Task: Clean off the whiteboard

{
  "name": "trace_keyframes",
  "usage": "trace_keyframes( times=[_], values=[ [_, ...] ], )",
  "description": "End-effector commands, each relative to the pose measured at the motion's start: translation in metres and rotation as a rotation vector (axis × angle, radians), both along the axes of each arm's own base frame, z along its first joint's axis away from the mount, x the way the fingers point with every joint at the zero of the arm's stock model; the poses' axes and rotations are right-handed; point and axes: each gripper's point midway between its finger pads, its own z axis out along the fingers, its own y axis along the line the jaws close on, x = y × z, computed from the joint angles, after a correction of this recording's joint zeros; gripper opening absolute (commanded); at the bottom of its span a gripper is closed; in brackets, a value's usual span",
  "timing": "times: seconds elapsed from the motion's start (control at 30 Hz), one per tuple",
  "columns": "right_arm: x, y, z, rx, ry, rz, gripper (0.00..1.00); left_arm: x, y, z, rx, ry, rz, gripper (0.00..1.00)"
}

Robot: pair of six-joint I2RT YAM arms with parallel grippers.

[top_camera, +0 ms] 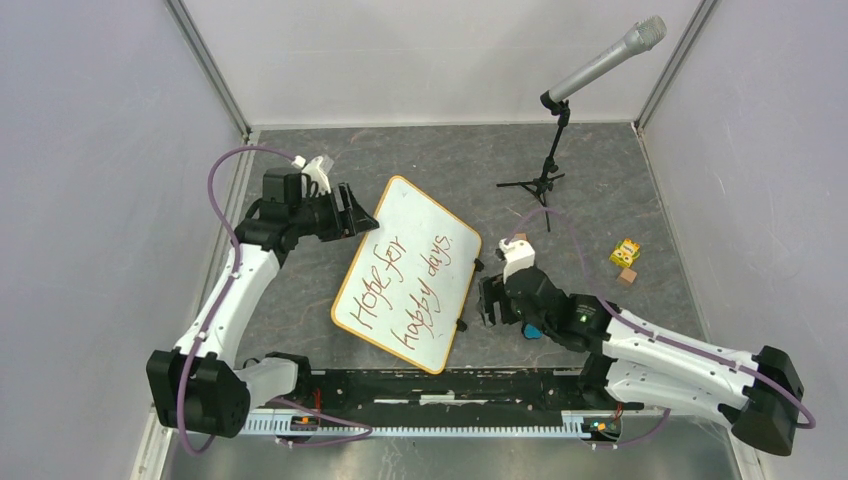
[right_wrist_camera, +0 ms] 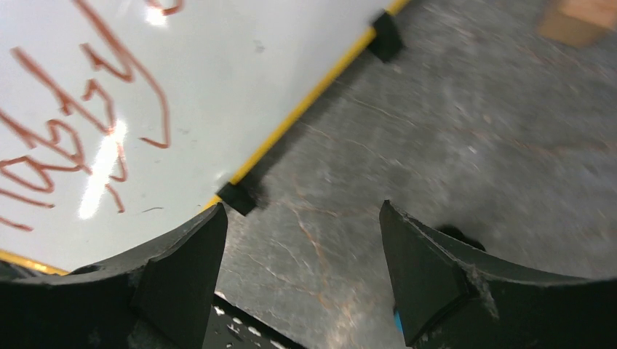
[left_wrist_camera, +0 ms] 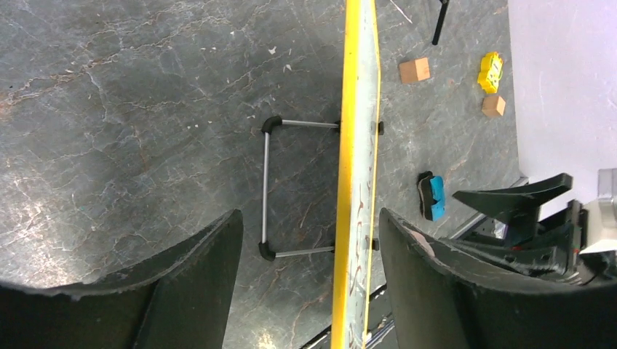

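The whiteboard (top_camera: 408,272) stands tilted mid-table, orange-yellow framed, with red-brown handwriting. My left gripper (top_camera: 352,212) is open at its left edge. In the left wrist view the board (left_wrist_camera: 358,145) shows edge-on between the spread fingers (left_wrist_camera: 309,214), touching neither, with its wire stand (left_wrist_camera: 265,189) behind. My right gripper (top_camera: 487,300) is open and empty by the board's right edge. Its view (right_wrist_camera: 302,207) shows the written face (right_wrist_camera: 145,87) and a black clip (right_wrist_camera: 238,198). A blue eraser (top_camera: 531,331) lies half hidden under the right wrist and also shows in the left wrist view (left_wrist_camera: 434,196).
A microphone on a small tripod (top_camera: 548,150) stands at the back right. A yellow toy (top_camera: 626,252) and a wooden block (top_camera: 627,276) lie at the right, another block (top_camera: 518,240) behind the right wrist. Walls enclose the table.
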Motion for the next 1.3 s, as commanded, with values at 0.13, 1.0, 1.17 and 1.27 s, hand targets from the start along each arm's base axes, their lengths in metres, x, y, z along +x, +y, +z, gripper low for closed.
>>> trace_keyframes(
  times=[0.13,1.0,1.17,1.27],
  values=[
    [-0.015,-0.09,-0.032,-0.254,0.115,-0.363,0.79,0.0,-0.001,0.005,0.048,-0.122,-0.062,0.74],
    [-0.01,-0.098,-0.077,-0.281,0.127,-0.345,0.58,-0.012,0.003,0.01,0.076,-0.175,-0.058,0.78],
    [-0.007,-0.095,-0.076,-0.267,0.112,-0.347,0.5,-0.012,0.003,0.008,0.08,-0.171,-0.059,0.79],
    [-0.005,-0.095,-0.077,-0.272,0.109,-0.347,0.45,-0.013,0.001,0.008,0.076,-0.169,-0.061,0.79]
  ],
)
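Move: The eraser lies about 10 cm to the right of the right hand and 1 cm back, some 9 cm below it. Nearly level with it, the whiteboard's lower clip stands roughly 14 cm to its left; the upper clip is about 14 cm ahead and 11 cm left of it, and the wooden block some 20 cm ahead and 3 cm left of it. From the left hand the eraser is about 35 cm right, 13 cm back and 19 cm below. The right hand brings its two fingertips down on either side of the eraser, swinging right about 10 cm, away from the whiteboard's clips, and sinking some 8 cm, the rightward swing mostly first. The wrist turns clockwise about 20 degrees and steepens, while the fingers narrow to about half open; a grip can't be seen yet. The left hand eases back about 1.5 cm by the board's raised edge, its fingers staying wide. ##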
